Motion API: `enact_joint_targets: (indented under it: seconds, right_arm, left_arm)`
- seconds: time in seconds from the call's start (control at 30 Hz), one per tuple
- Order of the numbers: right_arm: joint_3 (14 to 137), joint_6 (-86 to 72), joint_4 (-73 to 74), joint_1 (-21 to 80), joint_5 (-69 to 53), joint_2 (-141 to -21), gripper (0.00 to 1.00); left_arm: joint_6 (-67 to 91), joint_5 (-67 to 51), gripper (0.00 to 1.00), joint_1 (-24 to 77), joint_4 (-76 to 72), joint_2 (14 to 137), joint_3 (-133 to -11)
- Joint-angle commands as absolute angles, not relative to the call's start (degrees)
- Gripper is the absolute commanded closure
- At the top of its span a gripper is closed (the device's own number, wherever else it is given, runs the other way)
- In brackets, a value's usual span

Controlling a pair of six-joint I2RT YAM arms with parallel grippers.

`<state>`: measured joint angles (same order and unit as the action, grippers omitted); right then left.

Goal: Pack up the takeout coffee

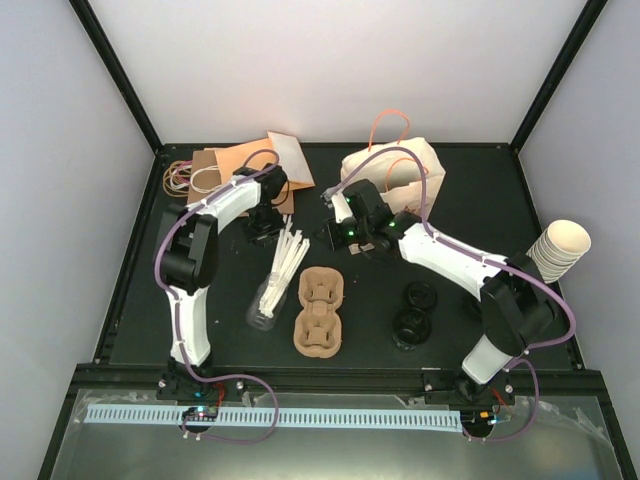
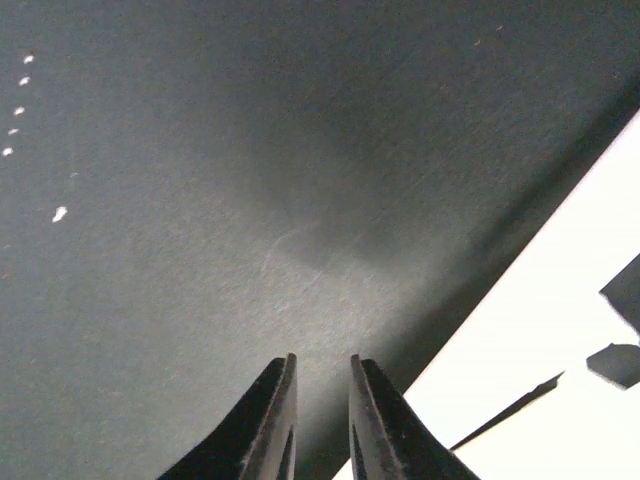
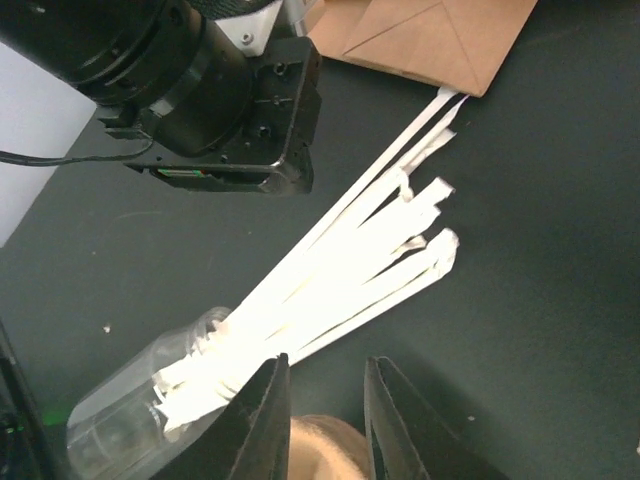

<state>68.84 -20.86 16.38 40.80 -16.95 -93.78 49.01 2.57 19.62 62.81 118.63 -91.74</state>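
The takeout coffee is out of view in every frame. My left gripper (image 1: 262,232) hangs low over the black table just in front of the flat brown paper bags (image 1: 235,165). In the left wrist view its jaws (image 2: 322,358) stand a narrow gap apart with only bare table between them. My right gripper (image 1: 332,236) reaches to mid-table, left of the white paper bag (image 1: 395,175) with orange handles. Seen from the right wrist, that gripper (image 3: 325,360) is open and empty, above the edge of a tan pulp carrier (image 3: 325,450).
A tipped clear cup (image 1: 265,312) spills white wrapped straws (image 3: 350,250) across the table's middle. One pulp cup carrier lies beside it, black lids (image 1: 415,310) to its right. A stack of nested cream cups (image 1: 560,250) sits at the right edge, rubber bands (image 1: 180,178) at back left.
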Motion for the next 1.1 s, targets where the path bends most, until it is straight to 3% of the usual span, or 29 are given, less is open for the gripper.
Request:
enact_joint_targets:
  seconds: [0.0, 0.17, 0.33, 0.4, 0.67, 1.07]
  right_arm:
    - [68.11, -17.87, 17.73, 41.32, -21.54, -92.05, 0.73]
    - [67.09, -16.35, 18.72, 42.87, -22.51, -90.9, 0.69]
    - [64.98, -15.9, 18.1, 43.06, -23.27, -89.11, 0.66]
    - [64.5, -15.13, 18.31, 43.07, -23.32, -88.29, 0.63]
    - [63.74, -13.42, 19.36, 43.04, -23.43, -84.89, 0.58]
    - [62.57, -12.25, 19.93, 42.96, -23.91, -82.02, 0.57]
  left_arm:
    - [45.84, 5.34, 0.77, 19.78, 64.57, 111.33, -89.58]
    - [42.0, 6.2, 0.52, 21.18, 65.33, 99.6, -81.14]
    - [36.98, 5.23, 0.13, 25.55, 67.57, 87.08, -71.7]
    - [33.31, 4.77, 0.02, 27.71, 68.29, 83.37, -69.13]
    - [26.18, -2.53, 0.01, 34.71, 64.75, 74.42, -60.5]
    - [20.77, -2.42, 0.01, 38.38, 62.31, 78.56, -55.46]
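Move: Behind the left hand, about 16 cm back towards the robot and 2 cm to its right, lies the jar's body, at nearly the hand's own height. Its straws stick out forward, their middle roughly 5 cm back and 4 cm right of that hand; the cup carrier is some 18 cm back and 12 cm right. From the right hand the straws' middle is about 4 cm back, 8 cm left and 13 cm down, the jar some 12 cm back and 11 cm left. Swinging up and back in an arc, the left hand leaves the straws' side and travels about 20 cm towards the robot, rising some 9 cm, then sinking 4 over the jar; its nearly shut fingers spread wide and it turns about 45 degrees clockwise, one finger to each side of the jar. The right hand backs off some 6 cm, then rises slightly, opening its fingers partway. ##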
